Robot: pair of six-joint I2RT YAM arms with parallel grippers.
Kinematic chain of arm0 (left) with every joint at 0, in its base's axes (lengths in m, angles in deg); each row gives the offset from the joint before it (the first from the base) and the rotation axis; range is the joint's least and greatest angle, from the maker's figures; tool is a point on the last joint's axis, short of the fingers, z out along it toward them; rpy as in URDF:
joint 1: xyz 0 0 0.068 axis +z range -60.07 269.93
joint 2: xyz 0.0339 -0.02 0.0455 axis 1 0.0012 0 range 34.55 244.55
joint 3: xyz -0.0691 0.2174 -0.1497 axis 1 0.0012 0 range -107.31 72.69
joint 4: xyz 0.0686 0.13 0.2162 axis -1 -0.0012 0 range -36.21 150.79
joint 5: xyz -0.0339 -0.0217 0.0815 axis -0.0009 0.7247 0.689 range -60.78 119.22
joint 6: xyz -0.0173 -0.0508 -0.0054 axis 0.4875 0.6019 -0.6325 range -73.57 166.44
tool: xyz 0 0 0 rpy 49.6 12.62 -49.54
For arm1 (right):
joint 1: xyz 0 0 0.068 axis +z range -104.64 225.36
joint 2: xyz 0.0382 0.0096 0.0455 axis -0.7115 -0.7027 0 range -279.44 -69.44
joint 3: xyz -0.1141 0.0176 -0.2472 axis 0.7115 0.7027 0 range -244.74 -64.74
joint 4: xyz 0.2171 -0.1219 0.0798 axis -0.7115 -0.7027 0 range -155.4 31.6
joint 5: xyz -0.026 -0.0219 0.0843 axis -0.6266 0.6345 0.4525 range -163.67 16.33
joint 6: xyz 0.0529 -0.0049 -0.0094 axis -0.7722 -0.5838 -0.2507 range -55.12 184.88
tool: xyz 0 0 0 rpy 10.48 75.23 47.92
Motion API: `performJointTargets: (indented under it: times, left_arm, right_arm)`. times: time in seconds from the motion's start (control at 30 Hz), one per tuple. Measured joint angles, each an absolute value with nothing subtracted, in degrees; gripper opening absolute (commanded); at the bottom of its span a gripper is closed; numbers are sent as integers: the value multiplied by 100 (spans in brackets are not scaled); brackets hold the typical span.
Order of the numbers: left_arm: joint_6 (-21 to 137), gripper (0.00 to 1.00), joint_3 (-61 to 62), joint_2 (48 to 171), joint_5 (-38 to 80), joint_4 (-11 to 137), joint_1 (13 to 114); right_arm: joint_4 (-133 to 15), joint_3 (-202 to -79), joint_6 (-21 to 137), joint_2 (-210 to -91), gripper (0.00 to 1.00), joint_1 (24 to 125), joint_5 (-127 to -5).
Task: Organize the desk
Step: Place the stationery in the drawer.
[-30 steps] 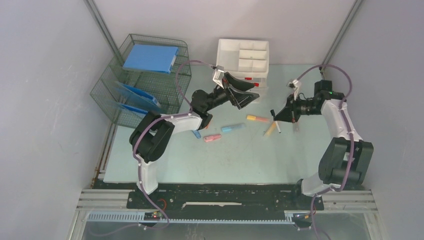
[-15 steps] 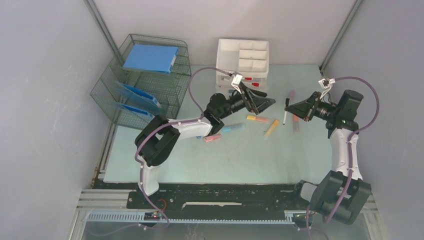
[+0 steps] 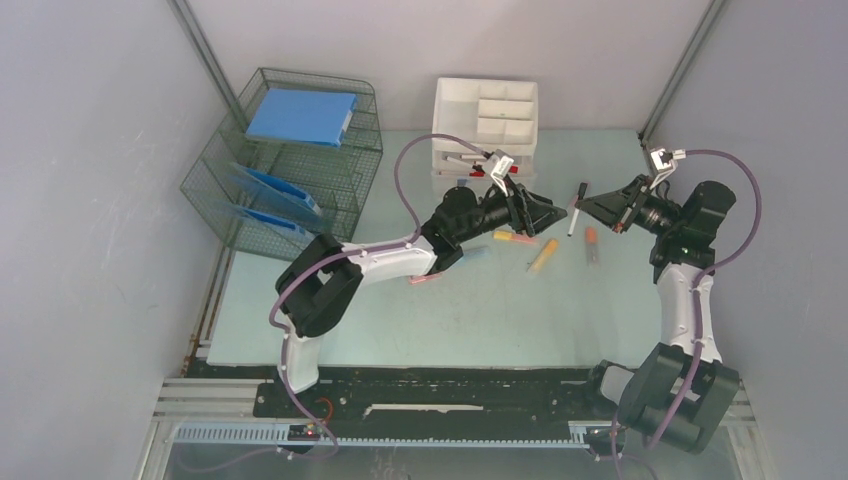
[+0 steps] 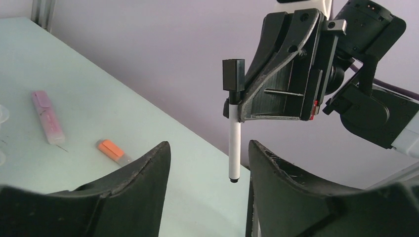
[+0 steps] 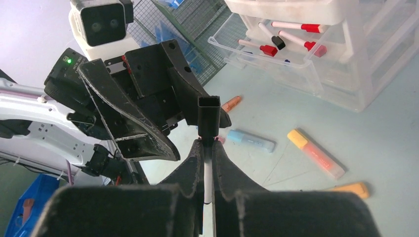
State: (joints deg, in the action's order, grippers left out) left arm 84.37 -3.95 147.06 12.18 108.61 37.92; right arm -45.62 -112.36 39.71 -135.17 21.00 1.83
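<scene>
My right gripper (image 3: 588, 205) (image 5: 208, 148) is shut on a white marker with a black cap (image 3: 574, 208) (image 5: 208, 114), holding it in the air above the pale green desk (image 3: 480, 320). My left gripper (image 3: 556, 211) (image 4: 208, 165) faces it from the left. Its jaws stand open just short of the marker's lower end (image 4: 234, 148), and the right finger (image 4: 269, 168) is the nearer one, with a gap on both sides. Several highlighters lie on the desk below: pink (image 3: 425, 278), blue (image 5: 252, 140), yellow-pink (image 3: 516, 238) and orange (image 3: 543, 257).
A white drawer organiser (image 3: 485, 120) stands at the back centre, with red-capped markers in its open drawer (image 5: 296, 37). At the back left is a wire rack (image 3: 290, 165) holding blue folders. A short orange highlighter (image 3: 591, 244) (image 4: 112, 150) lies under the right gripper. Grey walls close in both sides.
The right gripper lifted the marker higher and carried it right and back. The left gripper reached right toward it, and its jaws have narrowed just short of the marker's end.
</scene>
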Motion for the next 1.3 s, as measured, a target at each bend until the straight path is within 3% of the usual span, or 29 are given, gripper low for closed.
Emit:
performJointTargets:
  times: [0.4,0.57,0.63,0.73,0.83,0.87,0.97,1.03,1.17,1.3]
  left_arm:
    - [8330,57,-758,14927,792,10557,3615]
    - [8288,48,-1009,15101,685,10338,3582]
    - [8277,35,-1073,15154,644,10249,3582]
    - [8233,2,-1081,15167,598,10150,3578]
    - [8190,0,-1112,15167,530,10148,3576]
    - [8183,0,-1112,15167,539,10137,3569]
    - [8137,0,-1112,15167,563,10128,3571]
    - [8046,0,-1108,15167,650,10096,3574]
    - [7807,0,-963,15154,799,10054,3676]
    - [7320,0,-697,15049,644,9908,4072]
  right_arm:
    - [-4451,-11212,3776,-13550,0,2100,183]
    - [-4350,-11212,3717,-13600,0,2106,231]
    - [-4311,-11212,3700,-13616,0,2126,251]
    - [-4263,-11212,3704,-13629,0,2176,262]
    - [-4228,-11210,3715,-13664,0,2190,238]
    - [-4230,-11203,3730,-13664,3,2187,246]
    - [-4239,-11203,3811,-13664,45,2194,244]
    - [-4342,-11203,3927,-13653,62,2205,275]
    - [-5087,-11247,4705,-13487,76,2231,264]
    - [-6379,-11592,5988,-13264,78,2246,236]
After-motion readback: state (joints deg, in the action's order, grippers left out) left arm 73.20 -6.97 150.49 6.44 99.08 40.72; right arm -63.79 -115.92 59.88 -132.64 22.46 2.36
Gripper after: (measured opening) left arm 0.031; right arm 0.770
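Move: The black-capped marker, upright in the right fingers at their pads, has its middle about 4 cm right of the left hand, 2 cm back and 1 cm up. The open drawer is roughly 15 cm ahead of the left hand, 12 cm left and 12 cm down. On the table some 20 cm below it, the yellow highlighter lies about 3 cm right and 2 cm back, the orange one 14 cm right and 2 cm ahead. Left hand eases 4 cm right-back, pinches the marker's lower end; right fingers open, left swings 5 cm forward, sinking. ##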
